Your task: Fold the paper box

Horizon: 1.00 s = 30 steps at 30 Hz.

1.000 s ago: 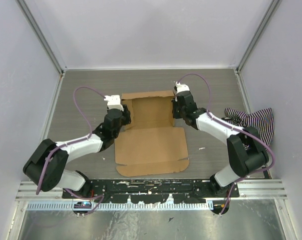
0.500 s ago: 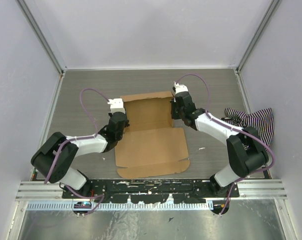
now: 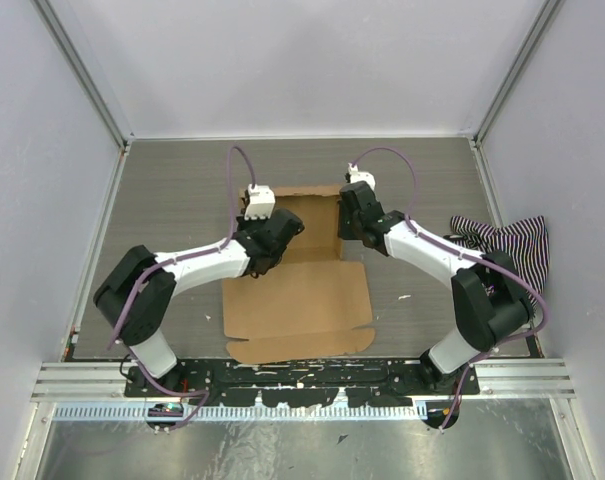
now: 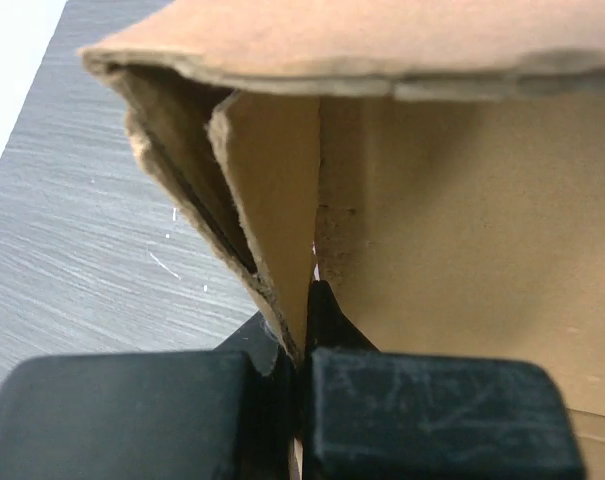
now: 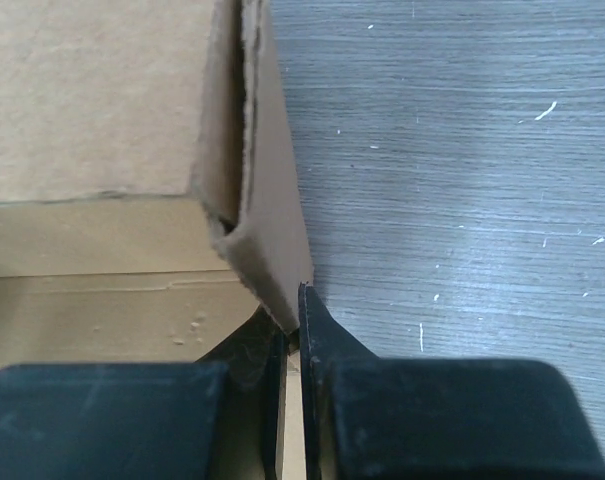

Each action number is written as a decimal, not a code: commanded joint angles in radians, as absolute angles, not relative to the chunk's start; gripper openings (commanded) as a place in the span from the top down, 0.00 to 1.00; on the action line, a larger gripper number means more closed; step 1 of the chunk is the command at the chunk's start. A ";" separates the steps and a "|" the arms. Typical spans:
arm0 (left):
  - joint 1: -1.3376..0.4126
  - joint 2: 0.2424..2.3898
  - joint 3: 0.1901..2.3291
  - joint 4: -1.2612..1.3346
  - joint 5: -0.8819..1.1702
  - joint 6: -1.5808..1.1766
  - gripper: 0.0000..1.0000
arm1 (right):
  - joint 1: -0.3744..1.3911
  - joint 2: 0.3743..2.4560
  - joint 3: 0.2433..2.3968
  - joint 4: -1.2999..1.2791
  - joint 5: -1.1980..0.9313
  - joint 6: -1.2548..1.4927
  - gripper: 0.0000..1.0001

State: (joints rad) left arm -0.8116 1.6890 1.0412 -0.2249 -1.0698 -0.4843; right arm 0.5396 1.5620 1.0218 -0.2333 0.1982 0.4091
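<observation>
The paper box point(image 3: 302, 290) is a brown cardboard die-cut sheet lying mid-table, its back part raised into walls. My left gripper point(image 3: 279, 232) is shut on the box's left side wall point(image 4: 272, 200), which is folded up with a flap tucked behind it. My right gripper point(image 3: 347, 225) is shut on the box's right side wall point(image 5: 267, 230), also standing upright. The flat front panel point(image 3: 297, 305) lies toward the arm bases. The box's far wall point(image 4: 462, 60) fills the top of the left wrist view.
A black-and-white striped cloth point(image 3: 507, 240) lies bunched at the right edge, beside the right arm's elbow. Grey wood-grain table point(image 3: 182, 190) surrounds the box. White enclosure walls point(image 3: 302, 70) stand at back and both sides.
My left gripper has turned and closed on the box's left side wall. The sheet has shifted slightly left. My right gripper has barely moved.
</observation>
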 commanded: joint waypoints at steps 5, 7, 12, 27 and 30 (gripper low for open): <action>-0.819 1.585 0.982 -0.332 -0.986 -0.567 0.67 | 0.561 1.571 1.078 -0.321 0.195 0.476 0.99; -0.820 1.554 0.994 -0.368 -0.968 -0.571 0.57 | 0.561 1.581 1.102 -0.341 0.195 0.471 0.99; -0.820 1.465 1.016 -0.444 -0.932 -0.567 0.46 | 0.561 1.614 1.156 -0.388 0.199 0.465 0.99; -0.808 1.111 1.014 -0.615 -0.921 -0.557 0.44 | 0.489 1.527 1.149 -0.459 -0.020 0.579 0.27; -0.806 1.055 1.015 -0.642 -0.909 -0.555 0.44 | 0.489 1.459 1.156 -0.495 0.011 0.560 0.19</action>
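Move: Shut on the box's left side wall, the left hand has that wall's middle about 2 cm ahead and 3 cm above its pads; the right hand holds the right wall with its middle placed likewise. The tray stands tipped up. Its far wall lies about 4 cm ahead and 5 cm above both hands, 10 cm right of the left hand and 10 cm left of the right hand. The lid panel lies 14 cm back and 8 cm below, midway between them. Opening off the left wall, the left hand dips about 1 cm as it draws back, then climbs clear, ending about 11 cm higher, 7 cm back and 5 cm to the left. The right hand nearly stays, keeping its pinch on the right wall while its fingers tip downward, until it too opens wide and eases back some 2 cm. ##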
